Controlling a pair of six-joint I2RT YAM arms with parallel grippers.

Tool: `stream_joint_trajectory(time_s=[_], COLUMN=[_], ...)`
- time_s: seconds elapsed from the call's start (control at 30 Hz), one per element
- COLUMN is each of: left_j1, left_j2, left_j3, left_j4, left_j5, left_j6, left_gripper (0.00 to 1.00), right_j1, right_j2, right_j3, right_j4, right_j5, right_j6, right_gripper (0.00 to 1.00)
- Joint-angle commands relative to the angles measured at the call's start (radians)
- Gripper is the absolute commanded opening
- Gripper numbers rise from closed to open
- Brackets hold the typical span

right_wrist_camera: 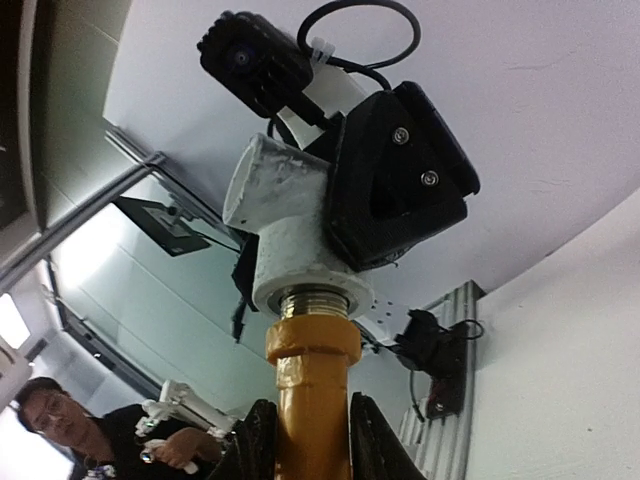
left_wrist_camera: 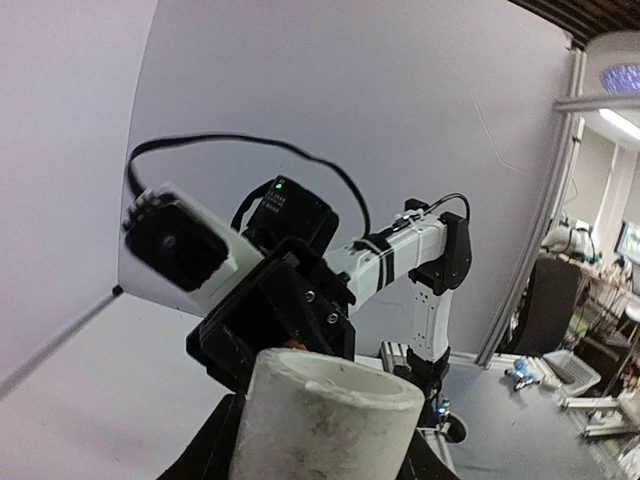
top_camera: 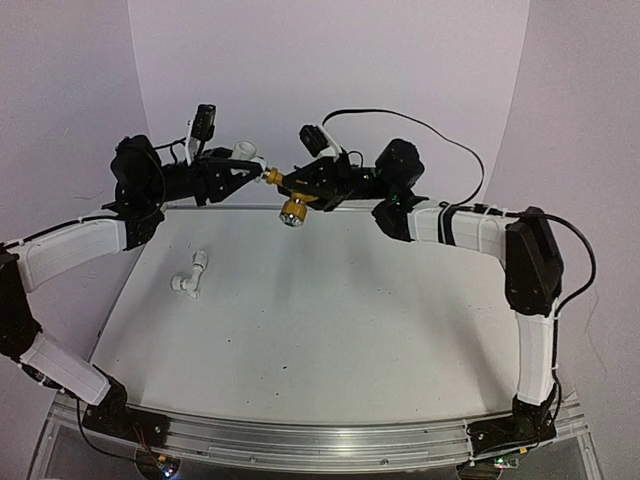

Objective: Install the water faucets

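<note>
At the back of the table both grippers meet in mid-air. My left gripper (top_camera: 243,166) is shut on a stubby white pipe fitting (top_camera: 247,153) (left_wrist_camera: 330,420), with dark fingers (left_wrist_camera: 215,452) on either side of it. My right gripper (top_camera: 302,186) (right_wrist_camera: 310,445) is shut on the yellow-gold water faucet (top_camera: 293,203) (right_wrist_camera: 312,385). The faucet's silvery threads (right_wrist_camera: 312,301) sit partly inside the collar of the fitting (right_wrist_camera: 290,230), and several threads still show. The white water faucet (top_camera: 190,273) lies on the table at the left, away from both grippers.
The right wrist camera (left_wrist_camera: 180,245) and the right arm (left_wrist_camera: 425,265) face the left wrist view. A black cable (top_camera: 420,125) arcs behind the right arm. A metal rail (top_camera: 300,440) runs along the near table edge. A person (right_wrist_camera: 60,430) stands beyond the table.
</note>
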State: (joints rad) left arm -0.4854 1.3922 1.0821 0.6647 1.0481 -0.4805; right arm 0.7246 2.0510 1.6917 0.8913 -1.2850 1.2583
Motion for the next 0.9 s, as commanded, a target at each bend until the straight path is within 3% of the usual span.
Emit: stream_joint_trajectory(time_s=[0.0,0.07,0.2,0.23,0.27,0.33,0.37,0.5,0.57,0.77,0.87], left_j1=[-0.085,-0.081,-0.067,-0.061,-0.061,-0.058,-0.057,-0.053,-0.050,-0.038,-0.020], left_j2=[0.101,0.129,0.181,0.185,0.177,0.138,0.095,0.005,-0.041,-0.129,-0.163], left_j3=[0.117,0.155,0.241,0.250,0.240,0.188,0.136,0.032,-0.004,-0.058,-0.043], left_j4=[0.023,0.025,0.024,0.024,0.024,0.024,0.023,0.024,0.023,0.005,-0.155], left_j5=[0.514,0.556,0.561,0.499,0.453,0.344,0.247,0.022,-0.092,-0.228,-0.293], left_j6=[0.124,0.173,0.158,0.121,0.097,0.074,0.048,-0.028,-0.159,-0.426,-0.472], left_gripper=[0.00,0.00,0.00,0.00,0.00,0.00,0.00,0.00,0.00,0.00,0.00], right_j1=[0.038,0.041,0.037,0.030,0.021,0.003,-0.008,-0.034,-0.050,-0.131,-0.196], right_j2=[0.189,0.203,0.101,0.071,0.051,0.026,0.009,-0.028,-0.041,-0.119,-0.193], right_j3=[0.160,0.138,0.010,-0.040,-0.067,-0.137,-0.183,-0.285,-0.334,-0.532,-0.608], right_j4=[0.682,0.729,0.593,0.569,0.560,0.555,0.555,0.557,0.558,0.579,0.571], right_j5=[0.185,0.242,0.221,0.230,0.236,0.261,0.279,0.320,0.334,0.373,0.365], right_j6=[0.898,0.977,0.837,0.795,0.768,0.714,0.672,0.591,0.549,0.412,0.299], right_gripper=[0.00,0.00,0.00,0.02,0.08,0.29,0.45,0.72,0.83,0.95,0.96])
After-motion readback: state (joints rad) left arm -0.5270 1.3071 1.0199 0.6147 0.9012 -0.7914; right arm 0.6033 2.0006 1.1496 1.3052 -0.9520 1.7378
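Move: The orange faucet is in the right fingers, its threaded end already in the white fitting, which the left hand holds; the fitting's middle sits about 7 cm to the right hand's left, 1 cm farther out and 2 cm higher. The white assembly lies on the table some 29 cm left of the right hand, level with it and roughly 37 cm below. From the left hand, the faucet's middle is about 7 cm right, 1 cm back and 2 cm lower. The faucet is given a last tightening turn: the right hand rolls it about 20 degrees towards the fitting, while the left, keeping its grip on the fitting, counter-rolls just over 10. Then the right fingers open wide and let go, and the hand draws off about 9 cm down, also forward and to the right, as the left hand rolls back some 30 degrees, nearly in place. ##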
